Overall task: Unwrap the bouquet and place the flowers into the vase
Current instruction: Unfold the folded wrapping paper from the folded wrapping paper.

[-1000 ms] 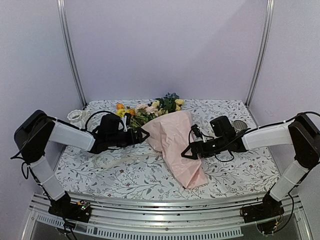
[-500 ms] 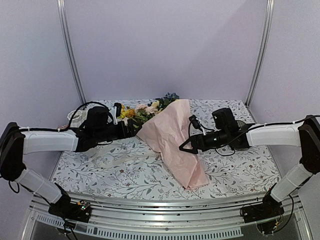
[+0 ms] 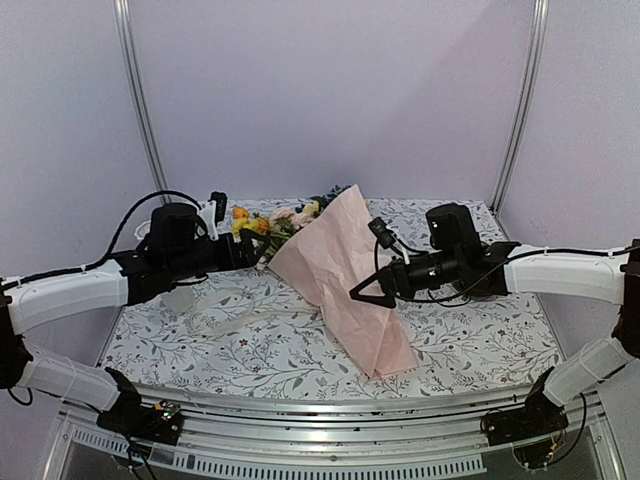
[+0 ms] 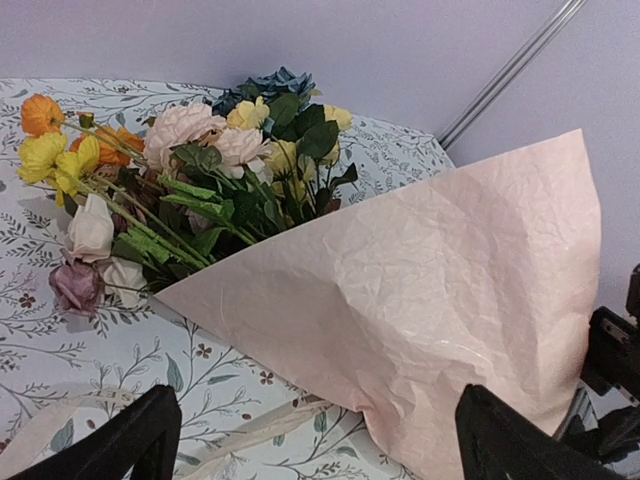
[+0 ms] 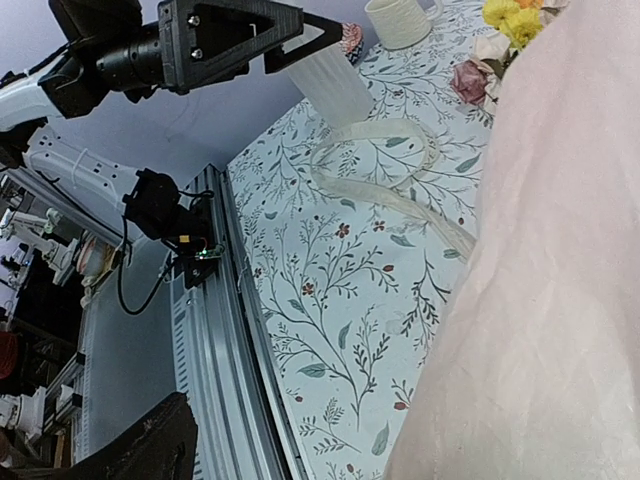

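The bouquet lies across the middle of the flowered table. Its pink paper (image 3: 345,270) is partly opened, with one flap standing up. The flowers (image 4: 210,170) fan out of it toward the back left, blue, pink, cream, yellow and orange. The cream ribbon (image 5: 385,175) lies loose on the cloth. My left gripper (image 4: 320,440) is open, just left of the paper's edge and off it. My right gripper (image 3: 368,262) is open against the paper's right side; one finger (image 5: 150,450) shows and paper hides the other. The white ridged vase (image 5: 330,85) stands under my left arm.
A cream mug (image 5: 400,20) sits at the back left corner beyond the vase. The metal rail of the table's front edge (image 5: 220,330) runs well clear of my right gripper. Purple walls close in the back and sides.
My left gripper has drawn back to the left and risen, away from the paper. My right gripper has moved up and left, and the paper's flap has lifted with it.
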Controlling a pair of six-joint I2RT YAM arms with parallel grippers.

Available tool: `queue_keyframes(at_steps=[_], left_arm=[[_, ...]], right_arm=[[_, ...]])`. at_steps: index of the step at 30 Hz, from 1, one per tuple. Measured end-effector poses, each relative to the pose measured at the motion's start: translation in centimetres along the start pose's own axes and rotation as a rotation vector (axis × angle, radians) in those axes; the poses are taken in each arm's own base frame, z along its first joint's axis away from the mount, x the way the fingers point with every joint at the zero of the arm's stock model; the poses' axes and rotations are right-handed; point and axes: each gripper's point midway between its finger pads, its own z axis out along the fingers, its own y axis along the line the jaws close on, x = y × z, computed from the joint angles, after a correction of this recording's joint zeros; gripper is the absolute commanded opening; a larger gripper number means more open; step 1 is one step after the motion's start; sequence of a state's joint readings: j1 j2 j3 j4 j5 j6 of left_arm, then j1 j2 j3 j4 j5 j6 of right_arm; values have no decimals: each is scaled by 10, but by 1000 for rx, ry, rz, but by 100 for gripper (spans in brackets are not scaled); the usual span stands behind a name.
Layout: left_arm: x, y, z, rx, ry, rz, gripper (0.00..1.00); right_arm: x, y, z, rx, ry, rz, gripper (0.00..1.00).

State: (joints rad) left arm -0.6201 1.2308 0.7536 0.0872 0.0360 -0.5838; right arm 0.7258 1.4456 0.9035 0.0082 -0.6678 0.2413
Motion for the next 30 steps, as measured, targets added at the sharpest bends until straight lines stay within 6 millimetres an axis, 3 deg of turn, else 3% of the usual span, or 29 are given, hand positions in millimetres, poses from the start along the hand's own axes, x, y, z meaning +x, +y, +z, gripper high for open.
queue_keyframes(at_steps=[7,12,18,21,25,30], left_arm=[[-23,-12,-25,8,-52,23,98],[-44,-24,-43,28,-96,42,98],[-51,-27,-53,19,-102,59,98],[-51,-26,-56,10,-102,64,98],[-53,-27,-60,10,-103,70,98],[-50,-26,-60,6,-93,74,98]], right_arm=[[0,49,22,-133,45,-106,91],[11,85,43,-215,101,-184,91],[22,122,58,-285,152,-287,91],[24,122,61,-262,161,-313,93],[18,100,63,-131,138,-329,93],[-4,78,40,26,45,-348,93]])
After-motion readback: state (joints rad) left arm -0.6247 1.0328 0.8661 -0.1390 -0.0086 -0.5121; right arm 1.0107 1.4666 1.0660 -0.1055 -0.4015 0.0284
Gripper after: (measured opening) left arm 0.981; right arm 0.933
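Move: The raised flap of the pink wrapping paper has its middle about 9 cm ahead of the right gripper, 7 cm to its left and 5 cm lower. The paper's lower end lies some 10 cm back and 5 cm right of that gripper, 18 cm below. The flower bundle is about 27 cm ahead, 20 cm left and 14 cm down. From the left gripper, the flap is level ahead, 18 cm right and 7 cm lower. Sweep the right gripper back and left, about 10 cm each way, turning some 20 degrees counter-clockwise, its open fingers still against the raised paper flap to carry it left; then come forward about 5 cm and slightly right, undoing most of that turn while the hand's forward side rolls up. Keep both grippers open, and raise the left one about 7 cm, drawing slightly back and away from the paper. ##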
